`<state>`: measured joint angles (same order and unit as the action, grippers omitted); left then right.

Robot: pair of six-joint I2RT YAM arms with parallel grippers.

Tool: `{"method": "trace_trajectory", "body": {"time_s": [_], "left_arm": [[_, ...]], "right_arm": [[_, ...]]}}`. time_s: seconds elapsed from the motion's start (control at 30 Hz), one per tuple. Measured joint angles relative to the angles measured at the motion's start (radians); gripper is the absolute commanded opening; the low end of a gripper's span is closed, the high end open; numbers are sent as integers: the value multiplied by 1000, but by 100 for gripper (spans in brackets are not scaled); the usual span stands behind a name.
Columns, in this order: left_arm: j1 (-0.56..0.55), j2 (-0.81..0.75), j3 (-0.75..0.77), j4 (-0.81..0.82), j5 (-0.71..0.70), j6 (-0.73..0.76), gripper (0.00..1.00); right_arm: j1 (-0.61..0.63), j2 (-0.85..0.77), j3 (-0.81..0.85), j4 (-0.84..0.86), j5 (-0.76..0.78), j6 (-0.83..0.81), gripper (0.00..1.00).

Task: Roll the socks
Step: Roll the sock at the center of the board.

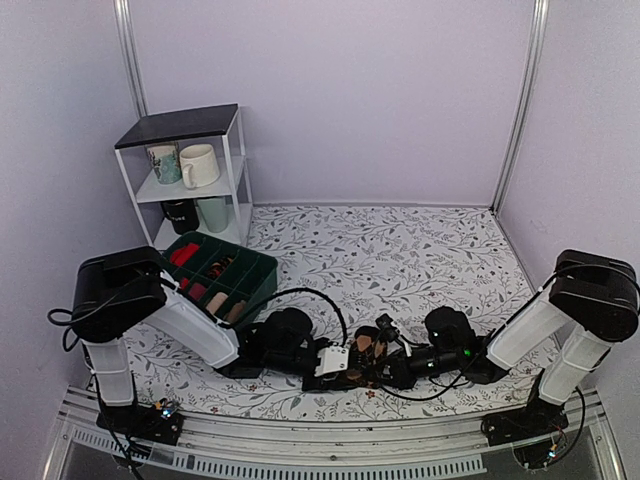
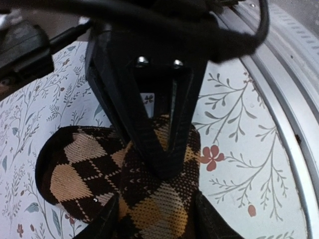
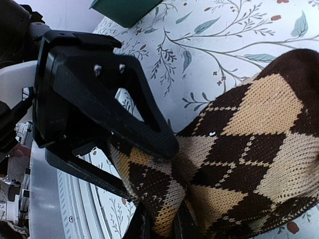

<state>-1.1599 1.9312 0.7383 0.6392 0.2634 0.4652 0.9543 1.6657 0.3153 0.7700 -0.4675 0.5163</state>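
Observation:
The socks, dark brown with tan argyle diamonds, lie bunched on the floral table cover near the front edge, between the two arms. In the left wrist view the socks fill the gap of my left gripper, which is closing on them, both fingers touching the knit. A finger of the right gripper presses onto the same bundle from above. In the right wrist view my right gripper is shut on a narrow fold of the socks, with the left gripper's finger resting against that fold. From above, my left gripper and right gripper meet tip to tip.
A green divided box holding red and beige rolled socks stands at the left, just behind my left arm. A white shelf with mugs is at the back left. A metal rail runs along the near edge, close to both grippers.

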Motion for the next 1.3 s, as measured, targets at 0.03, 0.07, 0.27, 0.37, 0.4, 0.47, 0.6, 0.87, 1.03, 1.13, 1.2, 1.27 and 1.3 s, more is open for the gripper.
{"method": "trace_trajectory", "body": {"time_s": [0.03,0.07,0.27,0.37,0.4,0.47,0.6,0.87,1.03,1.13,1.2,1.27,1.3], "left_arm": [[-1,3,2,-3,1,0,37],[-3,12,8,-6,3,-3,30],[-2,34,47,-42,18,-31,0],[-3,42,65,-51,19,-50,0],[-3,43,69,-54,19,-61,0],[-3,45,75,-62,23,-86,0],[1,43,90,-97,37,-164,0],[23,38,155,-266,132,-332,0],[55,37,192,-369,238,-397,0],[72,43,210,-414,286,-417,0],[79,48,219,-431,307,-424,0],[84,52,228,-447,326,-428,0],[85,54,232,-454,334,-430,0]], "right_arm": [[0,0,0,0,0,-1,0],[0,0,0,0,0,-2,1],[-11,-21,-6,-13,-9,-7,34],[-12,-58,-12,-47,6,-23,47],[-10,-77,-17,-57,18,-28,52],[-5,-140,-44,-86,50,-37,59],[4,-369,-146,-169,152,-64,65],[174,-575,-206,-171,445,-205,71],[311,-415,-202,-75,593,-373,71],[365,-278,-163,-63,679,-482,71],[401,-218,-132,-50,724,-547,71],[420,-198,-114,-32,756,-594,71],[426,-194,-110,-21,774,-612,71]]}}
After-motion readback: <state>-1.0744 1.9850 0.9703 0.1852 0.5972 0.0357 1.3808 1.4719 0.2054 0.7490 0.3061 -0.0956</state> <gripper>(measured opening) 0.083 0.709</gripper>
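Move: The rolled part of the sock sits between the grippers. From the left hand, its open fingers already straddling it, the roll's middle is about 2 cm to the right and 1 cm lower. From the right hand, which already pinches its other end, it is about 2 cm to the left and 1 cm lower. The sock's unrolled part lies some 5 cm ahead of the left hand and 2 cm right; the green box stands roughly 22 cm ahead and 29 cm left of that hand. Shut the left gripper on the rolled sock, easing about 1 cm right and down, then keep the pinch and roll that wrist nearly 40 degrees, its top going forward. Once it grips, open the right fingers wide, pull right and up some 5 cm off the sock, then bring them down and back left beside the roll, a little nearer the base, wrist rolled about 50 degrees the opposite way. ##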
